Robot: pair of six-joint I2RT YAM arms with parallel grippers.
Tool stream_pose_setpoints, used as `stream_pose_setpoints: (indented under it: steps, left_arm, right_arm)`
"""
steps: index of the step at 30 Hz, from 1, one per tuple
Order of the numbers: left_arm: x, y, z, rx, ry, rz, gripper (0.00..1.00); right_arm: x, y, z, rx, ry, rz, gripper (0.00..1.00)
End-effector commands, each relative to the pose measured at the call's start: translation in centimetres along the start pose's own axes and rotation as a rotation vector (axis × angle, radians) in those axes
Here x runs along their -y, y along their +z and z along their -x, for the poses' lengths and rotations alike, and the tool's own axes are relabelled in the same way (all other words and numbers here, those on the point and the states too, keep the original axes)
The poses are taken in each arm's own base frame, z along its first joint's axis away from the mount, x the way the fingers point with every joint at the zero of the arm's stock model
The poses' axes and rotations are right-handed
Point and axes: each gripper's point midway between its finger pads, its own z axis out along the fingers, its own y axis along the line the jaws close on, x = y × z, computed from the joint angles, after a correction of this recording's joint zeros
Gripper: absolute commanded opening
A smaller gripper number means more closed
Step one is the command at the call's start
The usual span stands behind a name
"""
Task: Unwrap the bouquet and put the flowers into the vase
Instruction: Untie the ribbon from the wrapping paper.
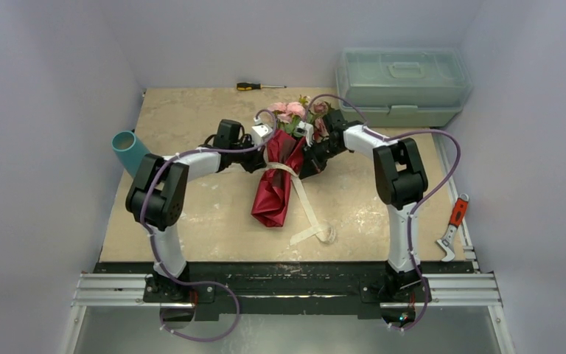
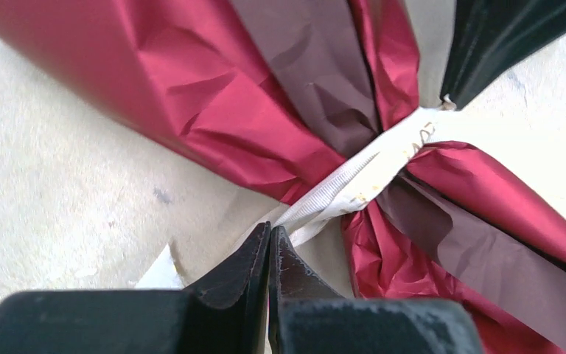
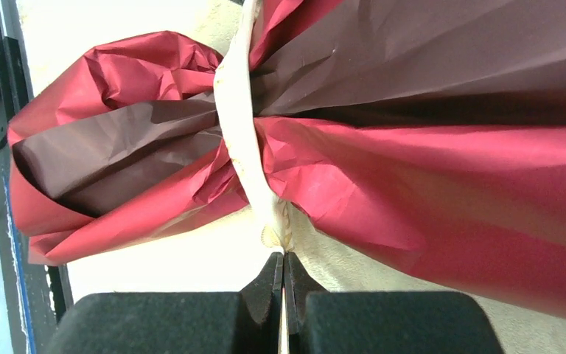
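The bouquet lies mid-table, its maroon paper cone [image 1: 273, 188] pointing toward me and its pink flowers [image 1: 293, 110] at the far end. A cream ribbon [image 1: 306, 210] binds the cone's waist, and its tails trail over the table. My left gripper [image 1: 264, 165] is at the cone's left side. In the left wrist view its tips [image 2: 271, 230] are shut where the ribbon [image 2: 354, 181] leaves the knot. My right gripper [image 1: 301, 170] is on the cone's right side, and its tips [image 3: 283, 255] are shut on the ribbon [image 3: 239, 118] below the paper [image 3: 413, 184]. The teal vase [image 1: 129, 150] leans at the table's left edge.
A pale green toolbox [image 1: 402, 85] stands at the back right. A screwdriver [image 1: 258, 86] lies along the back edge. A red-handled tool [image 1: 453, 221] lies at the right edge. Both forearms cross above the table on either side of the bouquet.
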Motion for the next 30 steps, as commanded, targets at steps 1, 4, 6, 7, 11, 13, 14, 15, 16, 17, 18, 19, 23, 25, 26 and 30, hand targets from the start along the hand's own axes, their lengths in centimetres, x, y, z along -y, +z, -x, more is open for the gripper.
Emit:
stream_pose_setpoints:
  steps: [1,4,6,7,11,13,14,15,16,17,18,19,23,25,26,30]
  left_arm:
    - [-4.7,-2.8,1.5,0.079,-0.117,0.176,0.0]
    - [-5.1,-3.2,0.8,0.072,-0.123,0.191,0.0]
    - [-4.5,-3.3,1.1,0.08,-0.1,0.162,0.0]
    - [-3.9,-3.2,1.3,0.086,-0.082,0.132,0.0]
    - [-0.3,-3.0,3.4,0.133,0.056,-0.016,0.0]
    - [1.2,-3.0,4.3,0.15,0.119,-0.056,0.12]
    - [2.0,-3.0,4.6,0.156,0.155,-0.075,0.18]
    - [2.2,-3.1,5.0,0.16,0.186,-0.077,0.23]
    - [2.6,-3.1,5.2,0.168,0.211,-0.082,0.26]
    - [2.9,-3.2,5.4,0.174,0.235,-0.091,0.29]
    - [3.1,-3.1,5.6,0.176,0.264,-0.098,0.31]
    - [3.4,-2.9,5.7,0.177,0.298,-0.107,0.32]
    - [3.9,-1.5,6.1,0.167,0.353,-0.138,0.33]
    - [3.6,-0.9,6.4,0.166,0.36,-0.14,0.32]
    - [3.4,-0.5,6.5,0.166,0.367,-0.139,0.31]
    - [2.8,0.5,5.9,0.143,0.387,-0.132,0.32]
  right_arm:
    - [-0.2,-2.8,0.3,0.011,-0.033,-0.054,0.0]
    - [0.0,-3.0,-0.2,0.001,-0.035,-0.061,0.0]
    - [-0.1,-3.2,-0.1,0.002,-0.045,-0.066,0.0]
    - [-0.2,-3.2,0.1,0.006,-0.044,-0.063,0.0]
    - [-1.3,-3.5,1.9,0.039,-0.039,-0.014,0.24]
    - [-1.7,-3.9,2.8,0.065,-0.047,-0.011,0.33]
    - [-1.9,-4.0,3.3,0.077,-0.054,-0.015,0.37]
    - [-2.0,-4.2,3.7,0.089,-0.058,-0.018,0.38]
    - [-2.2,-4.3,4.0,0.096,-0.061,-0.014,0.38]
    - [-2.4,-4.3,4.3,0.102,-0.061,-0.009,0.39]
    - [-2.6,-4.1,4.5,0.105,-0.063,0.0,0.39]
    - [-2.8,-4.0,4.8,0.108,-0.065,0.005,0.39]
    - [-3.6,-2.9,5.4,0.104,-0.081,0.024,0.39]
    - [-3.6,-2.5,5.6,0.104,-0.078,0.03,0.39]
    - [-3.5,-2.2,5.7,0.104,-0.073,0.031,0.38]
    - [-2.8,-1.0,5.1,0.084,-0.055,0.033,0.38]
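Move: Both shut grippers still pinch the ribbon on either side of the bouquet's waist. The ribbon band over the waist lies about 6 cm right of the left hand, roughly level with it, and about 5 cm left and 2 cm ahead of the right hand. From the left hand, the flowers are some 15 cm ahead and 9 right; the wrapping's foot is about 13 cm back and 2 right. The ribbon tail loop lies roughly 15 cm back and 6 right of the right hand. Still pinching the ribbon, the hands draw it another 1 to 2 cm outwards, left hand to the left and right hand to the right. Both then open about a third and let go; the left rises about 4 cm and swings 6 cm back right over the waist, turning some 20 degrees clockwise, while the right lifts 4 cm and comes 3 cm back left. ##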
